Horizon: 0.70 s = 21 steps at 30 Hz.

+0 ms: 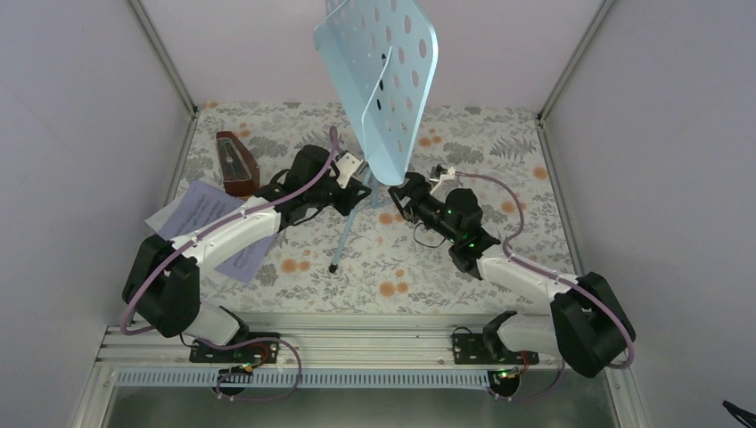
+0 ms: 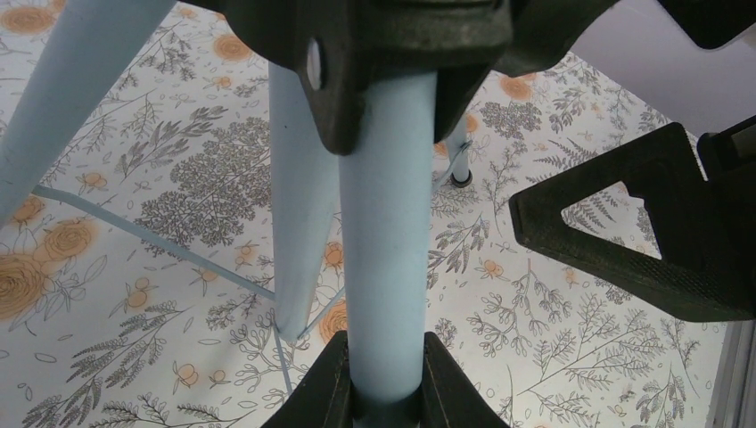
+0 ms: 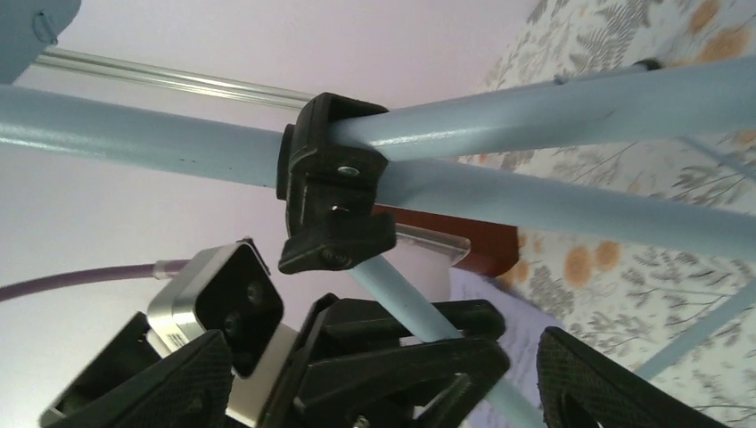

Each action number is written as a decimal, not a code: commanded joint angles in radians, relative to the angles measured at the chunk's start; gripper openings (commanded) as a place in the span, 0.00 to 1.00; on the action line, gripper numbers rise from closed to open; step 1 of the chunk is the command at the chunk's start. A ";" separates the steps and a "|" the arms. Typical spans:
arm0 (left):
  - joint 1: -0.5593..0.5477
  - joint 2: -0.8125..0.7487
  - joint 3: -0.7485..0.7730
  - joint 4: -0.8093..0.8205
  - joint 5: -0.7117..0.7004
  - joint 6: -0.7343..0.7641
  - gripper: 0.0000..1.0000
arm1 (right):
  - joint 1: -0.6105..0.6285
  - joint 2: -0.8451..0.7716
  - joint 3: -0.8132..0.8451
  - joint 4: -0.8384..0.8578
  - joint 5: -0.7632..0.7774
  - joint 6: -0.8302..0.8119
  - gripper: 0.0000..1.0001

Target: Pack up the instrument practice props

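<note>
The pale-blue perforated music stand (image 1: 379, 80) stands upright at the table's middle back, tripod legs (image 1: 343, 241) spread. My left gripper (image 1: 355, 185) is shut on one of its legs (image 2: 383, 250), with the jaws pressed on both sides at the bottom of the left wrist view (image 2: 385, 361). My right gripper (image 1: 408, 198) is open just right of the pole, beside the black leg hub (image 3: 334, 192), and holds nothing. The reddish-brown metronome (image 1: 236, 165) stands at the back left. White and lilac sheet-music pages (image 1: 201, 209) lie flat under the left arm.
Pale enclosure walls (image 1: 89, 134) close in the left, back and right sides. A floral cloth (image 1: 464, 267) covers the table. A metal rail (image 1: 374, 343) holding the arm bases runs along the near edge. One stand leg ends at a black foot (image 1: 333, 267).
</note>
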 commanded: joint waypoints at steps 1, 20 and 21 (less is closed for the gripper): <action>-0.004 0.009 0.019 -0.007 -0.021 0.019 0.02 | -0.006 0.045 0.049 0.109 -0.044 0.172 0.79; -0.005 0.006 0.021 -0.009 -0.014 0.016 0.02 | -0.009 0.132 0.132 0.102 0.025 0.197 0.53; -0.005 0.006 0.022 -0.009 -0.014 0.015 0.02 | -0.009 0.136 0.134 0.103 0.027 0.197 0.51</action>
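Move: The right hand's open fingers are heading for the black clamp knob on the music stand, about 4 cm ahead, 2 cm left and 2 cm above. The clamp body is roughly 6 cm ahead, 1 cm left and 2 cm up; the leg section held by the left hand lies about 2 cm ahead, 4 cm left and 4 cm below. From the left hand, the knob is some 3 cm ahead, 2 cm right and 5 cm up. The left hand stays put and keeps its pinch on the stand's leg just under the clamp. Meanwhile the right hand eases forward and up, and a little left, about 4 cm in all, towards the clamp knob. It rolls some 10 degrees, left side rising, as its fingers narrow from wide to about half open, one on either side of the knob; whether they touch it can't be seen. ##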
